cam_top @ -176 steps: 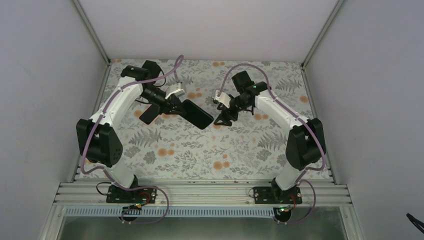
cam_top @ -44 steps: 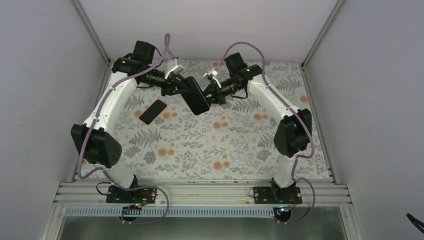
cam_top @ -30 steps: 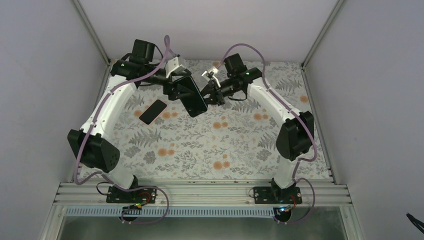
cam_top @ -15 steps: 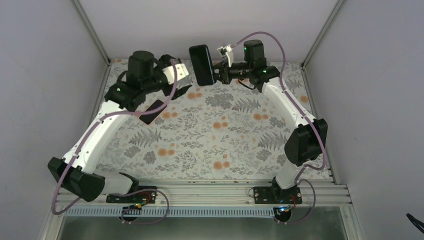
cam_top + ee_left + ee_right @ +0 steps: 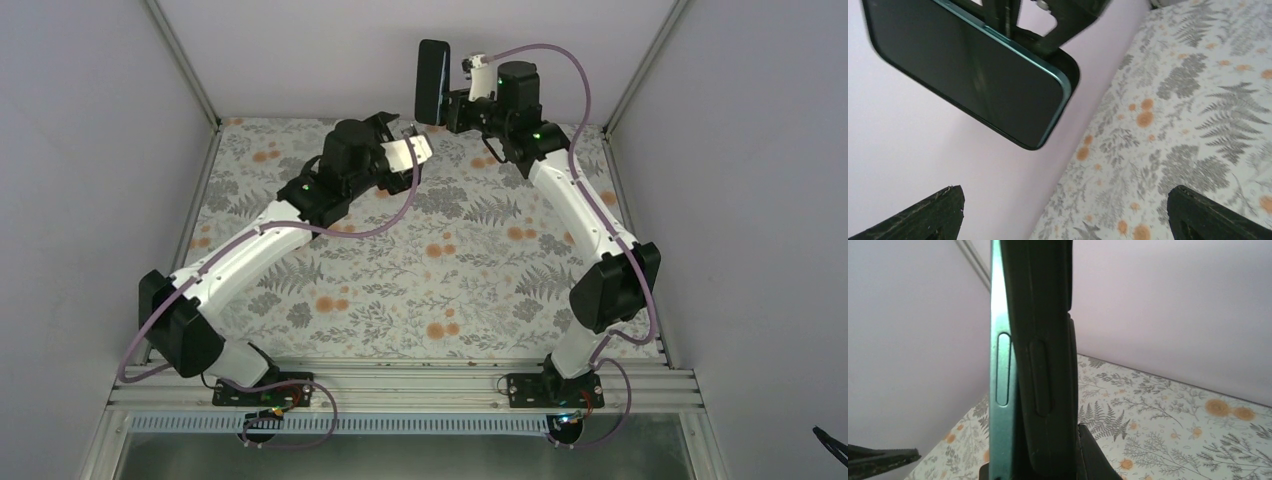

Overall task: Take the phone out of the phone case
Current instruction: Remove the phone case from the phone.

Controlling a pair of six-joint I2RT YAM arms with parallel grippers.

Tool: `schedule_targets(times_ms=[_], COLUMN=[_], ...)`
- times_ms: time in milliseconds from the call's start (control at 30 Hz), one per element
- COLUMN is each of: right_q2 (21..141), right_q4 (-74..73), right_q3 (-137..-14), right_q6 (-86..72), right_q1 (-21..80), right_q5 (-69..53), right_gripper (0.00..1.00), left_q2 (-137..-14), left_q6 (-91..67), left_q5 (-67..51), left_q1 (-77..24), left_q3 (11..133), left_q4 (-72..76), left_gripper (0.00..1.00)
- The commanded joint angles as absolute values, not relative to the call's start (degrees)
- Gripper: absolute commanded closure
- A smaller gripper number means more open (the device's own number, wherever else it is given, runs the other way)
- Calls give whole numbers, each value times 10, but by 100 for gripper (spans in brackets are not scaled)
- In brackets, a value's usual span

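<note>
My right gripper (image 5: pixel 456 100) is shut on the phone (image 5: pixel 432 80), which stands upright, high against the back wall. In the right wrist view the phone's teal side (image 5: pixel 1000 365) shows beside the black phone case (image 5: pixel 1044 340), both clamped between the right gripper (image 5: pixel 1033 462) jaws. The left gripper (image 5: pixel 398 126) hangs open just below and left of the phone, apart from it. From the left wrist, the dark screen (image 5: pixel 963 70) with its teal rim fills the top left, the case corner (image 5: pixel 1072 75) behind it. The left gripper (image 5: pixel 1068 215) is wide open around nothing.
The floral table cloth (image 5: pixel 440 270) lies below both arms. The back wall (image 5: pixel 300 50) is close behind the raised phone. Metal corner posts (image 5: pixel 180 60) stand at both back corners. My left arm (image 5: pixel 260 240) stretches diagonally over the left half of the table.
The right gripper has carried the phone up and back toward the wall. The left gripper, earlier at the phone, has opened and swung right to just beneath it.
</note>
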State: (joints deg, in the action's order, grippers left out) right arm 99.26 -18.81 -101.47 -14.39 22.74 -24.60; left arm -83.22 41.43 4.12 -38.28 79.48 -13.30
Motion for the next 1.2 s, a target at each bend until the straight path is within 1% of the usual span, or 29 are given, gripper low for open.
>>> schedule_targets(times_ms=[0,167,333,500,633,767,933,1167], right_q2=[983,974,963,937,931,930,929,945], right_q4=[-143,-142,-141,-125,-122,-120,-107,-110], right_q3=[-1038,-1038,-1030,-992,-986,-982,-967,-974], right_q6=[-168,-168,-170,-181,-184,-190,-207,-207], right_q1=[225,225,224,222,220,219,218,209], right_q5=[-204,-206,-206,-220,-229,-238,-255,-248], right_gripper=[97,97,97,97,97,97,97,97], left_q2=[-851,-880,-922,-942,-958,-960,-963,-940], left_q6=[410,399,389,385,381,379,372,369], left_q5=[83,88,83,104,124,162,254,123], left_q1=[-388,-399,-407,-415,-417,-417,-418,-428], left_q3=[806,826,884,890,896,889,876,870], left_q4=[-26,15,-4,10,16,44,111,36], left_gripper=[0,0,0,0,0,0,0,0])
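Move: Some 10 cm ahead of the open left hand, 4 cm to its right and 6 cm higher is the middle of the phone, which stands upright, partly out of its phone case. The right gripper's fingertips, closed on its right-hand edge, lie about 8 cm ahead of the left hand, 7 cm to its right and 3 cm up. From the right hand, the phone's middle is about 3 cm left, 2 cm ahead and 4 cm above. Reaching forward about 6 cm, and some 4 cm right and 3 cm up, the left hand brings its wide-open fingers up to the phone's lower end, one fingertip on the screen side. It climbs to the right at first, dips slightly, then rises again, turning some 15 degrees so the fingers tip up and swing left. The right hand keeps its pinch on the edge, easing only a centimetre or two up, back and right. ##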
